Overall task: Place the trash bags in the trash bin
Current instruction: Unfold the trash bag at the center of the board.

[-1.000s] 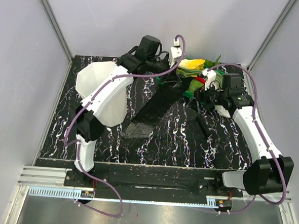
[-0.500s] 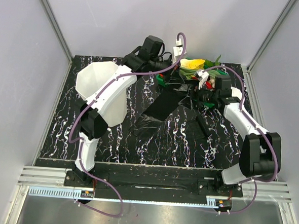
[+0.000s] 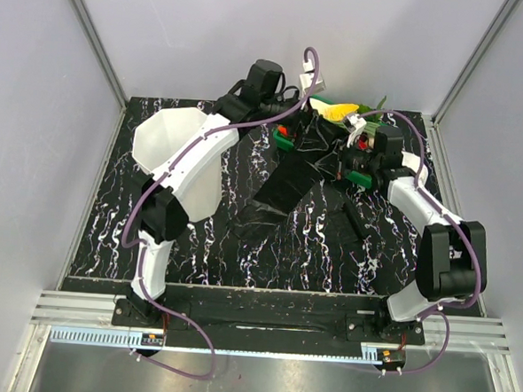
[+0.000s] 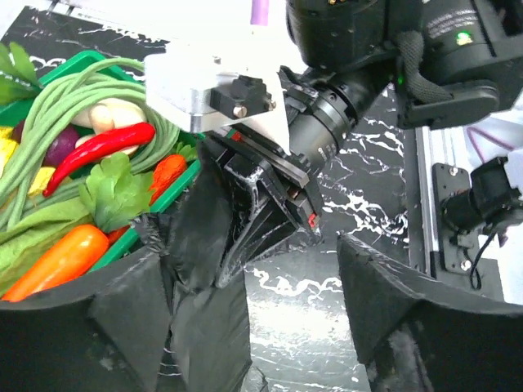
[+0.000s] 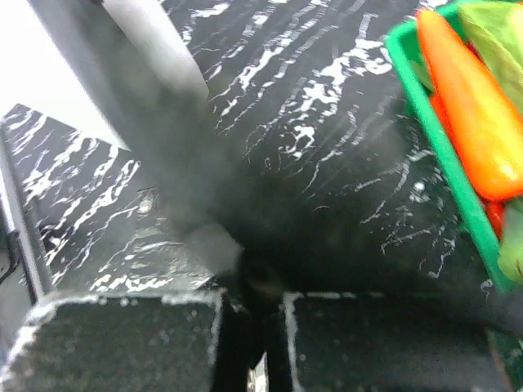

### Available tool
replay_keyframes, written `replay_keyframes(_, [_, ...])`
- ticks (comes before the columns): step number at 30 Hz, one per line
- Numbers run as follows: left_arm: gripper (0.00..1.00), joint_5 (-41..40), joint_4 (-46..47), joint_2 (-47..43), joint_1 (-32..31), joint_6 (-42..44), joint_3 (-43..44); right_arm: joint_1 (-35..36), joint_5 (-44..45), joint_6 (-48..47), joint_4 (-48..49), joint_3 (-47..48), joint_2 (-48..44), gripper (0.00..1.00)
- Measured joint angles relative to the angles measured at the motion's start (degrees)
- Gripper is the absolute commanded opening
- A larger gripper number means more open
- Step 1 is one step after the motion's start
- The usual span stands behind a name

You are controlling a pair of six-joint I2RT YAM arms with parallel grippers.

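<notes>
A black trash bag (image 3: 284,184) stretches as a crinkled sheet from the back of the table down toward its middle. Its upper end drapes over the green tray. My right gripper (image 3: 342,162) is shut on that upper end; black film is pinched between its closed fingers (image 5: 261,327). In the left wrist view its jaws grip the gathered film (image 4: 245,220). My left gripper (image 4: 270,327) stands open just beside, with film (image 4: 204,318) resting against the left finger. A small folded black bundle (image 3: 355,221) lies at the right. The white faceted trash bin (image 3: 171,150) stands at the left, under my left arm.
A green tray (image 4: 122,241) of vegetables sits at the back, holding a red chilli (image 4: 102,147), orange peppers (image 5: 470,106) and green beans. In the top view its rim (image 3: 361,178) shows beside the right gripper. Grey walls enclose the black marbled table (image 3: 391,257).
My left gripper has opened and let go of the bag. My right gripper moved in toward the back left and shut on the bag's upper end, which now lies over the tray.
</notes>
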Motion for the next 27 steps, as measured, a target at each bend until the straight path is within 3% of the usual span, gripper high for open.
replay_keyframes(9, [0.99,-4.09,2.91,-1.05,4.70,-0.35,-8.79,0.00,21.42,-7.04,-15.34,0.22,-4.57,0.00])
replay_keyframes(14, [0.99,-7.30,-1.01,-9.70,6.21,8.04,-25.31,-0.02,30.12,-9.01,-20.06,-2.01,-7.15,0.01])
replay_keyframes(16, [0.99,-8.39,-3.80,-13.27,5.64,12.04,-29.75,-0.07,33.55,-9.68,-21.64,-2.62,-7.32,0.16])
replay_keyframes(18, [0.99,-10.27,-6.82,-16.39,4.66,16.35,-32.96,-0.22,36.76,-10.29,-23.39,-2.95,-7.32,0.46])
replay_keyframes(19, [0.99,-11.85,-8.04,-17.75,3.91,18.36,-34.40,-0.37,38.01,-10.93,-24.35,-2.97,-7.34,0.56])
replay_keyframes(22, [0.99,-17.55,-10.49,-20.50,0.52,23.41,-39.08,-1.14,40.87,-11.45,-26.14,-3.06,-7.58,0.73])
replay_keyframes(27, [0.97,-25.86,-12.85,-20.44,-5.84,27.78,-45.05,-2.69,43.52,-12.09,-28.57,-3.10,-9.27,0.76])
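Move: The left fingers are already parting from the bag; the bag's lower end lies about 10 cm back, 9 left and 30 below them. From that hand the trash bin is some 27 cm left and level, its middle 18 below, the green tray 15 ahead, 13 right, 28 below. The right hand pinches the bag's mouth, with the black roll 10 cm back, 7 right and 18 below, and the green tray 13 ahead, straight in line, 15 below. Left opens, sinking 19 cm back-left towards the bag's end; right draws the mouth 15 cm right, then opens. ##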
